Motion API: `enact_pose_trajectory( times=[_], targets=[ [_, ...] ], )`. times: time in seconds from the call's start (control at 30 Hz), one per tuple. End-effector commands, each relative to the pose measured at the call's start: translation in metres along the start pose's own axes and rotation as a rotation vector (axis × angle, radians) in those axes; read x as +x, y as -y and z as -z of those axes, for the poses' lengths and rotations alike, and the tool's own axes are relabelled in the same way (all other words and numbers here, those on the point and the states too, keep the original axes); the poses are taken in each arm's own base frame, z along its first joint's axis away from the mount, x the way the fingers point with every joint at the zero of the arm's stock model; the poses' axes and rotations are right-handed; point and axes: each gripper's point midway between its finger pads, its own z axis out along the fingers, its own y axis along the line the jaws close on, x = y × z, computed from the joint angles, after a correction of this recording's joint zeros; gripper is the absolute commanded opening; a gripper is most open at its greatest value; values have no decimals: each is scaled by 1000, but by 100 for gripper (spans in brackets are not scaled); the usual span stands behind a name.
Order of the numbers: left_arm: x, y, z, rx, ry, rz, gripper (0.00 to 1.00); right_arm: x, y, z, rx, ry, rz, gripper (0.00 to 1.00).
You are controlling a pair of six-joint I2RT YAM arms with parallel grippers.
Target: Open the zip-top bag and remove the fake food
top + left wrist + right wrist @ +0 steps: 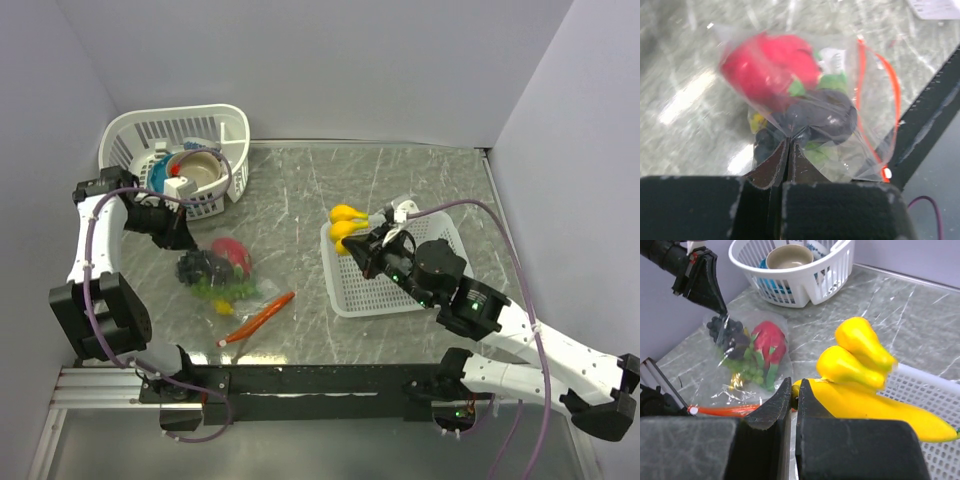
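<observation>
The clear zip-top bag [228,278] lies left of centre, its orange zip strip [258,317] toward the near edge. Inside it I see fake food: a red dragon fruit [769,67], a dark grape bunch [816,117] and a green cluster [747,371]. My left gripper [789,143] is shut on a pinch of the bag's plastic at the end away from the zip. In the top view this left gripper [188,242] sits at the bag's far-left corner. My right gripper [795,391] is shut on the stem end of the yellow banana bunch [865,375]. It holds the banana bunch [345,226] over the far-left corner of a flat mesh basket [420,295].
A tall white basket [232,125] at the back left holds a tan bowl [204,170] and a blue item. Grey walls close in the back and both sides. A black rail [330,380] runs along the near edge.
</observation>
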Motion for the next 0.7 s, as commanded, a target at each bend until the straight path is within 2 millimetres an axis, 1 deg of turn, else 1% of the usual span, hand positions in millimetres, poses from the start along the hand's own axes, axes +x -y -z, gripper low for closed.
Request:
enact_pose_trajectory(
  times=[0.0, 0.07, 0.1, 0.17, 0.2, 0.27, 0.33, 0.4, 0.43, 0.47, 0.5, 0.53, 0.57, 0.6, 0.63, 0.67],
  targets=[
    [-15, 31, 4, 56, 52, 9, 1, -17, 23, 8, 117, 31, 52, 0],
    [-18, 35, 7, 48, 59, -8, 1, -1, 42, 10, 207, -10, 83, 0],
    [-20, 37, 8, 48, 59, -13, 1, 2, 56, 13, 281, -14, 93, 0],
    [-23, 42, 12, 48, 59, -27, 1, 15, 73, 17, 377, -45, 100, 0],
    [-25, 42, 12, 45, 61, -29, 1, 18, 91, 24, 486, -51, 107, 0],
    [-28, 44, 16, 33, 68, -32, 1, 29, 107, 30, 591, -83, 112, 0],
    [-34, 48, 21, 23, 80, -40, 1, 40, 118, 34, 658, -115, 130, 0],
    [-40, 55, 28, 2, 99, -65, 1, 56, 120, 30, 665, -154, 148, 0],
    [-44, 60, 32, -10, 112, -85, 1, 72, 120, 24, 662, -204, 166, 0],
    [-44, 62, 33, -11, 113, -88, 1, 82, 119, 20, 658, -236, 177, 0],
    [-42, 63, 33, -12, 110, -92, 1, 91, 117, 14, 650, -258, 172, 0],
    [-35, 60, 28, -14, 96, -85, 1, 109, 115, 5, 637, -312, 186, 2],
    [-26, 54, 23, -29, 68, -72, 1, 118, 113, 0, 625, -336, 186, 16],
    [-17, 47, 18, -41, 41, -55, 1, 124, 111, -7, 614, -345, 178, 26],
    [2, 41, 5, -21, -7, -23, 1, 135, 108, -13, 603, -378, 185, 34],
    [13, 33, 2, -31, -32, -3, 1, 139, 107, -16, 601, -385, 185, 52]
  ],
)
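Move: The white tray's middle is about 13 cm to the right of the right gripper, 6 cm ahead and some 28 cm below; that gripper already holds the bananas. The bag hanging from the left gripper has its contents about 21 cm to the right gripper's left, 1 cm ahead and 24 cm below, and the near end of its orange zip strip is about 9 cm left, level with it and 30 cm down. From the left gripper the tray is roughly 45 cm right, 1 cm back, 14 cm below. Swing the right gripper with the bananas rightward and a little forward over the tray, then lower it ever faster, about 14 cm down in all, turning the fingers some 35 degrees clockwise and tipping them down, and start opening them at the very end. Keep the left gripper shut on the bag while easing it up about 4 cm, slightly right and back. ##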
